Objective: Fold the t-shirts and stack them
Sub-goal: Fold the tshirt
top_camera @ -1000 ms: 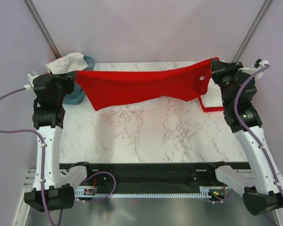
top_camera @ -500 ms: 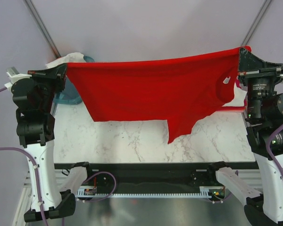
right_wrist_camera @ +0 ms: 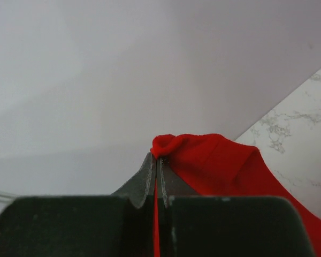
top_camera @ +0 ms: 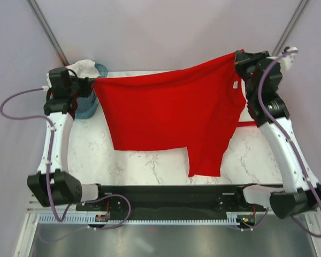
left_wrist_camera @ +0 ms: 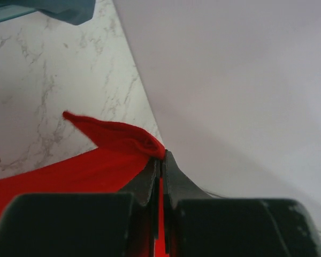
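Note:
A bright red t-shirt (top_camera: 166, 115) hangs spread between my two grippers over the back half of the marble table (top_camera: 144, 166), one sleeve drooping low at the front right. The left gripper (top_camera: 92, 83) is shut on its left corner near the basket. In the left wrist view red cloth (left_wrist_camera: 117, 139) bunches at the pinched gripper (left_wrist_camera: 161, 156). The right gripper (top_camera: 239, 59) is shut on the right corner, held higher. The right wrist view shows cloth (right_wrist_camera: 214, 160) folded over the closed gripper (right_wrist_camera: 157, 159). A second red garment (top_camera: 246, 124) peeks out on the table at the right.
A teal basket (top_camera: 88, 104) with white cloth (top_camera: 81, 67) in it stands at the table's back left, right beside the left gripper. A grey wall backs the table. A black rail (top_camera: 171, 195) runs along the near edge.
Both arms have swung back toward the far side, the left one lower. The shirt, stretched wide and high half a second ago, now hangs longer with its bottom hem and sleeve nearer the front.

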You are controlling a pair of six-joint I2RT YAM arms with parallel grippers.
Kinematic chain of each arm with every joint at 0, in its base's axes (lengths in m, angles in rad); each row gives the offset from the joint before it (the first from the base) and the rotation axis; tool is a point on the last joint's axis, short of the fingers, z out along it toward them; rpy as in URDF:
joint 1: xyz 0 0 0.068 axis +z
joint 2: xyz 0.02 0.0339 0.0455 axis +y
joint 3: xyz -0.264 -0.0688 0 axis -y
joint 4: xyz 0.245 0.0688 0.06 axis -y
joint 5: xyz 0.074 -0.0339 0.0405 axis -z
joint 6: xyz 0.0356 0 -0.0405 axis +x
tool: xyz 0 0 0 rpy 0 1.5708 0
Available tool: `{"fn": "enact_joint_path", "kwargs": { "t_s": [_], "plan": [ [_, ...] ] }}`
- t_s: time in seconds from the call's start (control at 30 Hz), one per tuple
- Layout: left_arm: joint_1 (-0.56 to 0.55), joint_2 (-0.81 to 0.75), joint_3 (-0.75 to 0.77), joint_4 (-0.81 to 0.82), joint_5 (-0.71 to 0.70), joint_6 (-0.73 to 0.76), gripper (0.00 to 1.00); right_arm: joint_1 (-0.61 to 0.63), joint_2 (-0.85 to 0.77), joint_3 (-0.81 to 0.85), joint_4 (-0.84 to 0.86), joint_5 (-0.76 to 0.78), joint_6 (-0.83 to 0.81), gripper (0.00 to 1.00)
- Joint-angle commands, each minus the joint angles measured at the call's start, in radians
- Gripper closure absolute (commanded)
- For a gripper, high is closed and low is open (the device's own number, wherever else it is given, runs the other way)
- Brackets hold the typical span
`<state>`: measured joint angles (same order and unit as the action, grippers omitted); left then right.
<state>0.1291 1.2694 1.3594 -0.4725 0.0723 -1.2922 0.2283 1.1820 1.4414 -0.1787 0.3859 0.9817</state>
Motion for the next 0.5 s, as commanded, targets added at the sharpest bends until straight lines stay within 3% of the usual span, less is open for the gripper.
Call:
{"fn": "enact_joint_path", "kwargs": {
  "t_s": [0.0, 0.13, 0.27, 0.37, 0.47],
  "plan": [
    [0.012, 0.106, 0.133, 0.106, 0.034, -0.041, 0.98, -0.01, 0.115, 0.14, 0.073, -0.008, 0.029, 1.0],
    [0.035, 0.396, 0.432, 0.114, 0.148, -0.036, 0.98, -0.081, 0.301, 0.421, 0.077, -0.154, 0.084, 1.0],
    [0.05, 0.612, 0.845, 0.114, 0.188, -0.032, 0.98, -0.171, 0.525, 0.66, 0.122, -0.356, 0.175, 1.0],
    [0.064, 0.756, 1.03, 0.147, 0.225, -0.062, 0.98, -0.222, 0.608, 0.725, 0.194, -0.471, 0.232, 1.0],
    [0.072, 0.818, 1.057, 0.239, 0.273, -0.09, 0.98, -0.257, 0.633, 0.677, 0.245, -0.522, 0.247, 1.0]
  ]
}}
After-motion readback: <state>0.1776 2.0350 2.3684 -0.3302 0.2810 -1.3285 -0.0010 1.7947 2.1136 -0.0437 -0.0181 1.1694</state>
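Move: Each hand already grips an upper corner of the red t-shirt, which hangs and trails back towards the bases. The far table edge, with the wall behind it, is roughly 24 cm straight ahead of the left hand and 34 cm below; the basket sits about 4 cm ahead, 9 cm left and 28 cm below. For the right hand that edge is about 26 cm straight ahead and 47 cm down, the folded stack some 3 cm ahead, 12 cm right and 44 cm down. Both arms, keeping their pinch on the t-shirt's corners, fling it fast forward towards the far wall, dipping a couple of centimetres at first and then sweeping upward, the left hand about 18 cm forward and 13 cm higher by the end, the right some 15 cm forward and 8 cm higher. As they climb, the fingertips tip up, the left by about 20 degrees and the right by less, while the left hand also turns a little clockwise and the right counter-clockwise; the fingers stay shut. ##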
